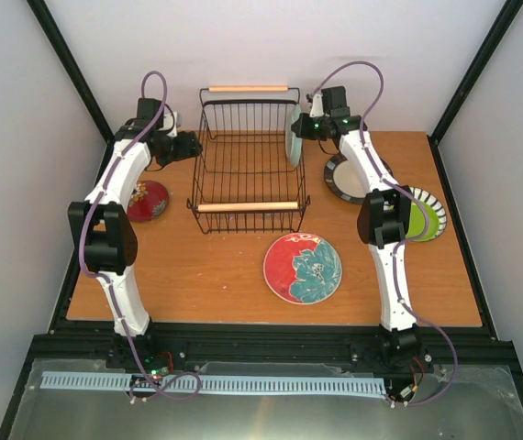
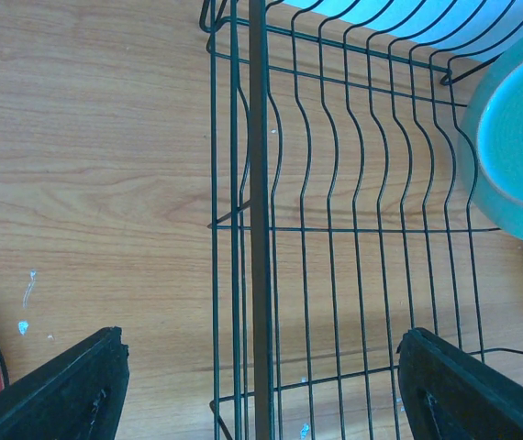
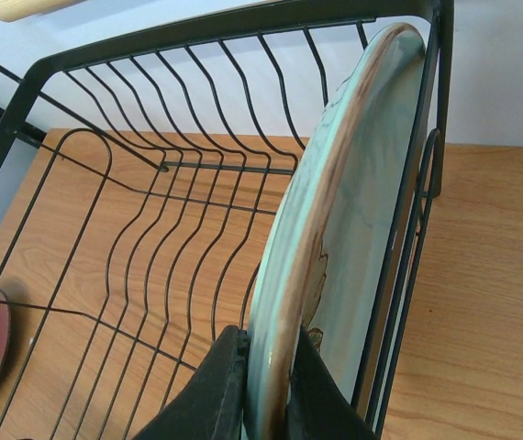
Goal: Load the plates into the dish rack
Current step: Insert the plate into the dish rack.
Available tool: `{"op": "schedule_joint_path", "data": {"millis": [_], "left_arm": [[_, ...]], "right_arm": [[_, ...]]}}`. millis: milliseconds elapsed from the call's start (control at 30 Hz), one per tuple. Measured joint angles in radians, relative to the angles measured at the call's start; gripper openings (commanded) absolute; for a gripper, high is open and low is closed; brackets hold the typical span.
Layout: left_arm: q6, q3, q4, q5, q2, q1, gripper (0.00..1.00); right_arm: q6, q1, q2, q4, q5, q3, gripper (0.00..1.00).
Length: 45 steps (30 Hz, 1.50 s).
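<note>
The black wire dish rack [image 1: 248,207] stands at the back middle of the table. A mint green plate [image 1: 293,135] stands on edge inside it, against its right wall. My right gripper [image 1: 309,124] is shut on that plate's rim; in the right wrist view the fingers [image 3: 220,385] pinch the mint plate [image 3: 335,211] from both sides. My left gripper [image 1: 188,147] hangs open over the rack's left wall [image 2: 260,183], with nothing between its fingers [image 2: 78,385]. The mint plate [image 2: 518,137] shows at the upper right of the left wrist view.
A red plate with a teal flower [image 1: 303,267] lies in front of the rack. A small dark red floral plate [image 1: 147,200] lies left of it, under the left arm. A black-rimmed cream plate [image 1: 346,179] and a lime green striped-rim plate [image 1: 425,215] lie to the right.
</note>
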<state>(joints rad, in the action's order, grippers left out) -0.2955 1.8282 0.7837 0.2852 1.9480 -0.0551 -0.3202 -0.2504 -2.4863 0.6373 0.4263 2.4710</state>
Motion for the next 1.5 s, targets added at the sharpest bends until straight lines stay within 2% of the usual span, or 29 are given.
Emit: {"op": "schedule_joint_path", "data": {"millis": [867, 1500], "left_arm": [[0.0, 0.0, 0.002, 0.016, 0.0, 0.0, 0.81], [0.0, 0.0, 0.002, 0.027, 0.0, 0.002, 0.81]], "right_arm": [[0.031, -0.006, -0.018, -0.03, -0.007, 0.0, 0.23], [0.047, -0.006, -0.016, -0.039, -0.023, 0.0, 0.31]]}}
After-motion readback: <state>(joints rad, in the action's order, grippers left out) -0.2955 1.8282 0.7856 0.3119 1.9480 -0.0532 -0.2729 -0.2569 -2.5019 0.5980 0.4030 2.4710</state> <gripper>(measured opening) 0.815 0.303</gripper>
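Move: Between the right hand's closed fingers is the near upper rim of the mint plate, already upright at the rack's right end; its middle lies about 4 cm ahead and 6 cm below. The dish rack's middle is some 13 cm left, 4 cm back and 10 cm down, and the dark-rimmed plate about 20 cm right, 10 cm back and 17 cm down. From the left hand, the mint plate's middle lies roughly 8 cm ahead, 28 cm right and 7 cm below. Letting go of the mint plate at the rack's right end, the right fingers open slowly from nearly shut to about a third open, ending on either side of the rim. The hand stays almost in place, easing less than 1 cm forward and settling about half a centimetre, while the wrist tips up a few degrees. ##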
